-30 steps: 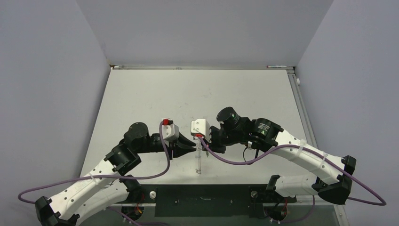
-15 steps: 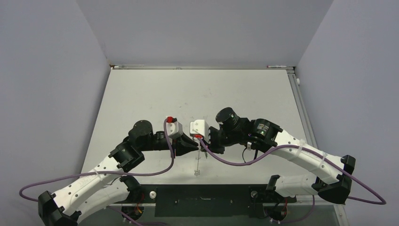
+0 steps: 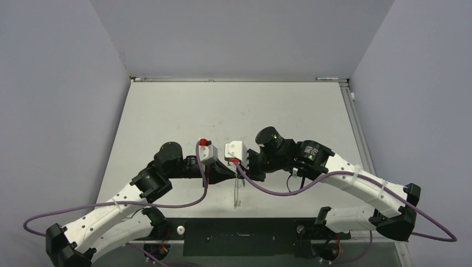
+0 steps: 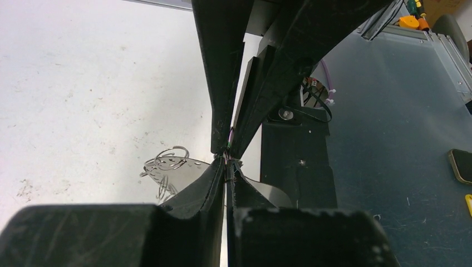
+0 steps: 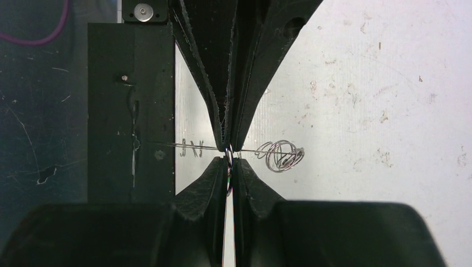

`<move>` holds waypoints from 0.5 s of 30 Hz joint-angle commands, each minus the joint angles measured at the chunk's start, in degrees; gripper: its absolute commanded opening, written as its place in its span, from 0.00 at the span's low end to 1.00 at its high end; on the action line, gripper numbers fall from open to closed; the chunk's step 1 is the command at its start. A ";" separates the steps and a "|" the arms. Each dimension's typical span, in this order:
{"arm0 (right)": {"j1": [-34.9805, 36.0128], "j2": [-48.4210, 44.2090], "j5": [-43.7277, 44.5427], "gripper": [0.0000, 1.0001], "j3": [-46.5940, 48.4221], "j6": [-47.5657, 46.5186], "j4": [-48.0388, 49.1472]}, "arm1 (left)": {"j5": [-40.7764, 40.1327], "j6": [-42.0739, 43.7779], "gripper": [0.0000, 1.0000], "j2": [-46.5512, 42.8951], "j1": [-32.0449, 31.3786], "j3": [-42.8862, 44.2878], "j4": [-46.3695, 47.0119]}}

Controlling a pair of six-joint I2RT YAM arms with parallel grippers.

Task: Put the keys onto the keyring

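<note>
The keyring (image 3: pixel 237 193) hangs edge-on over the table's near part, between both arms. In the left wrist view it is a flat grey plate (image 4: pixel 183 175) with small wire loops (image 4: pixel 170 158) on its rim. My left gripper (image 3: pixel 232 174) is shut, its tips (image 4: pixel 226 162) pinching the keyring's rim. My right gripper (image 3: pixel 240 173) meets it tip to tip and is shut on the key (image 5: pixel 229 178), a tiny loop with a green glint wedged between its pads. From the right wrist the keyring is a thin line with wire loops (image 5: pixel 283 155) at one end.
The black mounting plate (image 3: pixel 239 236) lies at the table's near edge, directly below the hanging keyring. Purple cables (image 3: pixel 167 207) trail from both wrists. Off the table, a phone (image 4: pixel 459 166) lies on a dark surface. The pale table top (image 3: pixel 234 111) stretches behind the arms.
My left gripper moved right toward the right gripper and closed from part open to shut at the keyring's rim. The right gripper stayed shut in place.
</note>
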 commanded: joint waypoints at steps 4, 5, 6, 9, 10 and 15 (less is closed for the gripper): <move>0.47 -5.97 2.99 0.40 -3.43 2.13 11.05 | 3.24 -5.99 0.00 -4.22 1.03 -0.34 10.29; 0.42 -7.54 3.20 0.47 -4.24 2.51 12.38 | 3.35 -7.60 0.00 -5.03 1.41 -0.80 12.24; 0.43 -8.86 3.24 0.54 -5.25 2.79 13.70 | 3.17 -9.12 0.00 -5.87 1.70 -1.32 14.08; 0.36 -13.19 3.30 0.63 -7.93 3.79 18.10 | 2.12 -12.12 0.00 -8.16 1.72 -2.21 17.57; 0.38 -14.87 3.22 0.64 -9.25 4.17 19.92 | 1.46 -12.67 0.00 -8.77 1.70 -2.33 18.13; 0.38 -23.62 2.76 0.60 -17.10 7.74 34.18 | -1.55 -15.76 0.00 -11.76 1.70 -3.62 21.60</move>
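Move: I have the small metal ring between both hands' closed fingertips: roughly 1 cm to the right of my left hand point, level with it, and right at my right hand point. The gray plate hangs edge-on below; its middle is about 3 cm back and 6 cm down from my left hand point, straight below it sideways. From my right hand point it is some 3 cm back, 1 cm left and 6 cm down. I open my right fingers wide and let go of the small ring, lifting that hand about 6 cm and easing it off to the right as its fingertips tilt up some 20 degrees. My left hand stays shut and carries the plate up about 7 cm, with a little drift back and left, fingertips tipping up about 15 degrees. ##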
